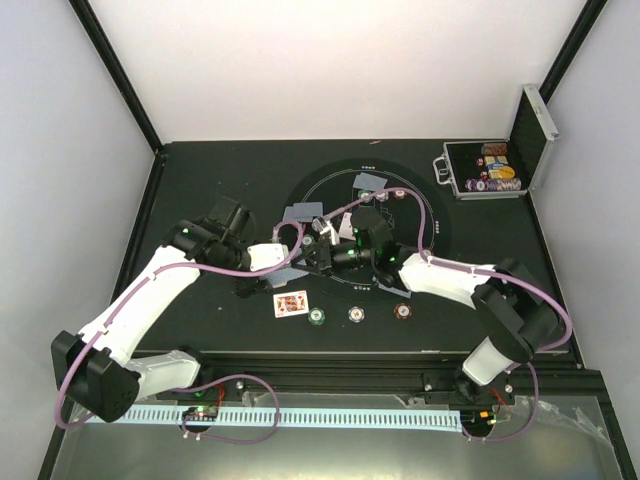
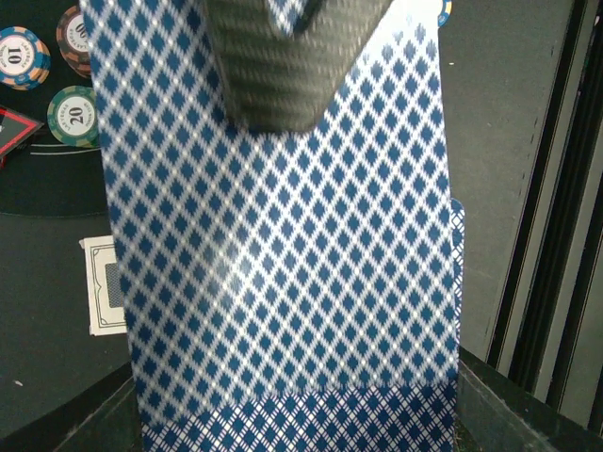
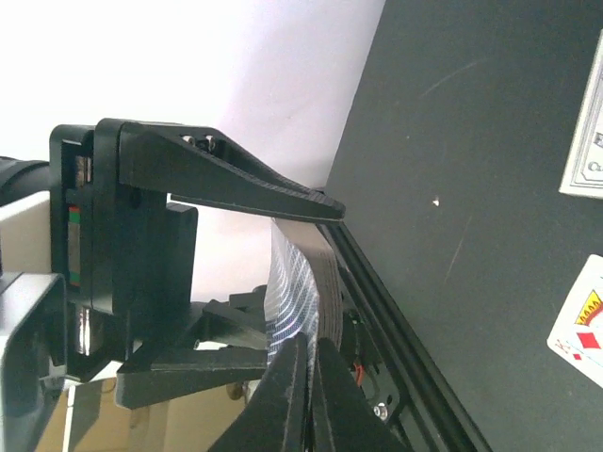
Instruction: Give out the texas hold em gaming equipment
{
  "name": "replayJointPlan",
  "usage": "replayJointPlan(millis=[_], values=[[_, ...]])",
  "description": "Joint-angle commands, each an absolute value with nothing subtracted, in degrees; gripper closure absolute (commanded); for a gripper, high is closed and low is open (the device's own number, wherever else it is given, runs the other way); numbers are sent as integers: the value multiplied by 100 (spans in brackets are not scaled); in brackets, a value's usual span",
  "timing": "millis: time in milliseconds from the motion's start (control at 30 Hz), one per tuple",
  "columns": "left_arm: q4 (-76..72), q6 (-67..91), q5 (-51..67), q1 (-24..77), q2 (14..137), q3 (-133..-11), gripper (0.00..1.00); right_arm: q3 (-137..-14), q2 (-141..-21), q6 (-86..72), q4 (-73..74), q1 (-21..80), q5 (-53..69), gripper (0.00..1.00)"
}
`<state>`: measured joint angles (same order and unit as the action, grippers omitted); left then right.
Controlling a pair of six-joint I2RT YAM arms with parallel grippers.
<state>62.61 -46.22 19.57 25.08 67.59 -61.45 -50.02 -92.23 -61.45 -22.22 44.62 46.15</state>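
Note:
My left gripper (image 1: 264,258) is shut on a deck of blue diamond-backed playing cards (image 2: 283,282), which fills the left wrist view. My right gripper (image 3: 311,350) is shut on the edge of the top card (image 3: 287,292) of that deck, and one of its fingers (image 2: 268,66) lies over the card's back. A face-up card (image 1: 290,303) lies on the black mat, with a green chip (image 1: 317,318), a pale chip (image 1: 356,314) and a brown chip (image 1: 402,311) in a row to its right. Two face-down cards (image 1: 304,212) (image 1: 372,181) lie on the ring. A red triangle's corner (image 2: 14,127) shows beside some chips (image 2: 73,113).
The open silver-edged case (image 1: 485,170) with coloured chips stands at the back right. A card (image 2: 104,282) lies on the mat beside the deck. The black frame rail (image 1: 330,352) runs along the table's near edge. White walls close in the back and sides.

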Motion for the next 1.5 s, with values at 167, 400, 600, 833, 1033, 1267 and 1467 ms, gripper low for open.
replayJointPlan(millis=[167, 400, 600, 833, 1033, 1267, 1467], values=[[6240, -4613, 1984, 2496, 6669, -6199, 98, -5409, -8627, -4745, -126, 3711, 4520, 99], [6225, -4605, 1983, 2496, 6687, -6187, 98, -6514, -8706, -2665, 2128, 2947, 3859, 99], [6231, -4604, 1979, 2496, 6706, -6197, 99, -7162, -9085, -784, 2686, 3109, -137, 99], [6248, -4614, 1869, 2496, 6682, -6155, 98, -5489, -9734, 3603, -1873, 4226, -4551, 99], [6269, -4588, 1887, 2496, 6688, -6204, 98, -5879, -10851, 4414, -1943, 4236, -4750, 99], [6289, -4635, 1789, 2494, 6651, -6164, 98, -6326, -11300, 3349, -465, 4240, -4492, 98], [6283, -4616, 1861, 2494, 6673, -6179, 98, -6135, -10967, 2766, 262, 4243, -3781, 56]])
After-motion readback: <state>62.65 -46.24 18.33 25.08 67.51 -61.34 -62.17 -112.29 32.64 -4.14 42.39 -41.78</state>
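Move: The right hand already pinches the held deck's top card; the card's spot lies about 20 cm ahead, 17 cm right and 18 cm below, at the far side of the face-up heart card, itself 16 cm ahead and 14 cm right. The three-chip row's near green stack is about 23 cm ahead and 16 cm right. From the left hand, the spot is some 21 cm ahead, 22 cm right and 16 cm below. The right hand draws the card off, swings forward-right about 25 cm, turns down beside the heart card, starts opening. ##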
